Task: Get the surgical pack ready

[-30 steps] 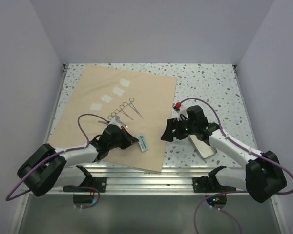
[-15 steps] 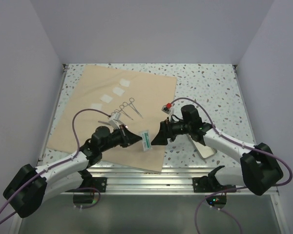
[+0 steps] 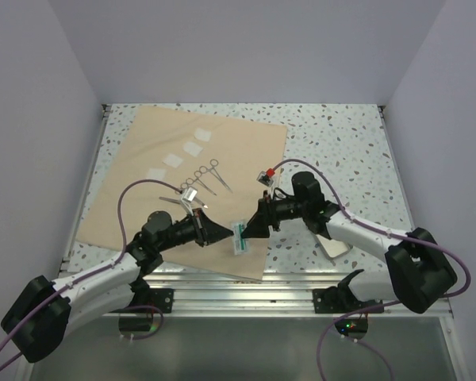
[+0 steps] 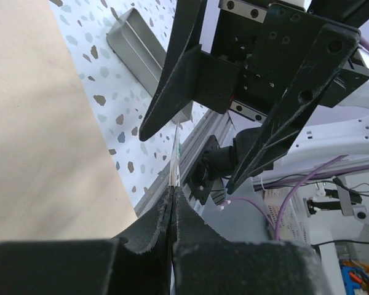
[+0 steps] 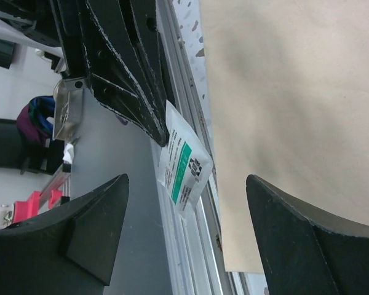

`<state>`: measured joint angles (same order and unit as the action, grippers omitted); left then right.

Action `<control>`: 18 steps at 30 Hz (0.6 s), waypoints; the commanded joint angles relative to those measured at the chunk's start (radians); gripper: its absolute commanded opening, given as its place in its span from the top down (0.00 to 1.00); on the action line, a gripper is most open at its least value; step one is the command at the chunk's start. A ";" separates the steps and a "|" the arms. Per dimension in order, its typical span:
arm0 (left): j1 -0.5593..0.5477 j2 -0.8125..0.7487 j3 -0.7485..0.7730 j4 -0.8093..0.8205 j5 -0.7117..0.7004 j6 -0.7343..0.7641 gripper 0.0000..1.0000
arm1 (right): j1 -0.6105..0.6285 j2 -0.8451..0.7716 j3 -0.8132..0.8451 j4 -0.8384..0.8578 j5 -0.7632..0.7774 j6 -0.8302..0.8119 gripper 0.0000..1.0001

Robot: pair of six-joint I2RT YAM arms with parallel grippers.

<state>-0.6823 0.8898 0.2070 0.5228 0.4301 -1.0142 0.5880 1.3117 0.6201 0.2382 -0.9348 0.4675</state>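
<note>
The surgical pack's tan wrap (image 3: 222, 151) lies spread flat on the speckled table; it also shows in the wrist views, the tan wrap (image 4: 31, 123) at left and the tan wrap (image 5: 283, 92) at upper right. My left gripper (image 3: 220, 233) is shut on a small white packet with a green stripe (image 3: 239, 236), held above the sheet's near right corner. The packet (image 4: 176, 157) shows edge-on between the shut jaws of my left gripper (image 4: 174, 192). My right gripper (image 3: 251, 229) faces it, open, its fingers either side of the packet (image 5: 184, 166) without touching it.
Scissors and forceps (image 3: 209, 176) and white gauze squares (image 3: 184, 155) lie on the sheet. A shiny metal tray (image 3: 331, 241) sits partly under the right arm, also seen as the tray (image 4: 138, 49). An aluminium rail (image 3: 246, 282) runs along the table's near edge.
The left arm lifted the packet off the sheet. The right gripper swung left to meet it and now brackets the packet.
</note>
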 commanded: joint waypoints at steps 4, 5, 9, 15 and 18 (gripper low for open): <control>-0.006 0.006 -0.012 0.117 0.056 -0.020 1.00 | 0.036 0.027 -0.014 0.137 -0.036 0.051 0.32; -0.005 0.011 -0.012 0.120 0.059 -0.018 1.00 | 0.038 0.027 -0.017 0.148 -0.039 0.063 0.35; -0.006 0.018 -0.018 0.143 0.071 -0.021 1.00 | 0.042 0.038 -0.025 0.187 -0.053 0.079 0.44; -0.005 0.009 -0.026 0.129 0.059 -0.017 1.00 | 0.042 0.057 -0.020 0.201 -0.076 0.089 0.85; -0.006 -0.008 -0.034 0.095 0.038 -0.011 0.67 | 0.042 0.064 -0.014 0.170 -0.075 0.088 1.00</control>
<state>-0.6830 0.9035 0.1879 0.5968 0.4721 -1.0283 0.6243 1.3647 0.5983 0.3889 -0.9916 0.5568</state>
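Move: The packet hangs between the hands, its left-hand edge already in the shut left fingers; its middle lies about 2 cm right of the left hand, 1 cm nearer the base and 2 cm lower. From the open right hand, the packet's middle is roughly 2 cm left, 1 cm back and 2 cm below. The metal tray lies some 27 cm right of the right hand, 7 cm farther out; the nearest scissors are about 16 cm left and 16 cm ahead, both around 11 cm lower. The packet is taken over by the right hand, which eases about 2 cm left and back around its free part while its widely open fingers close to a pinch. The left hand keeps the packet almost in place, drawing back under 1 cm, and only at the very end begins to open its fingers. ##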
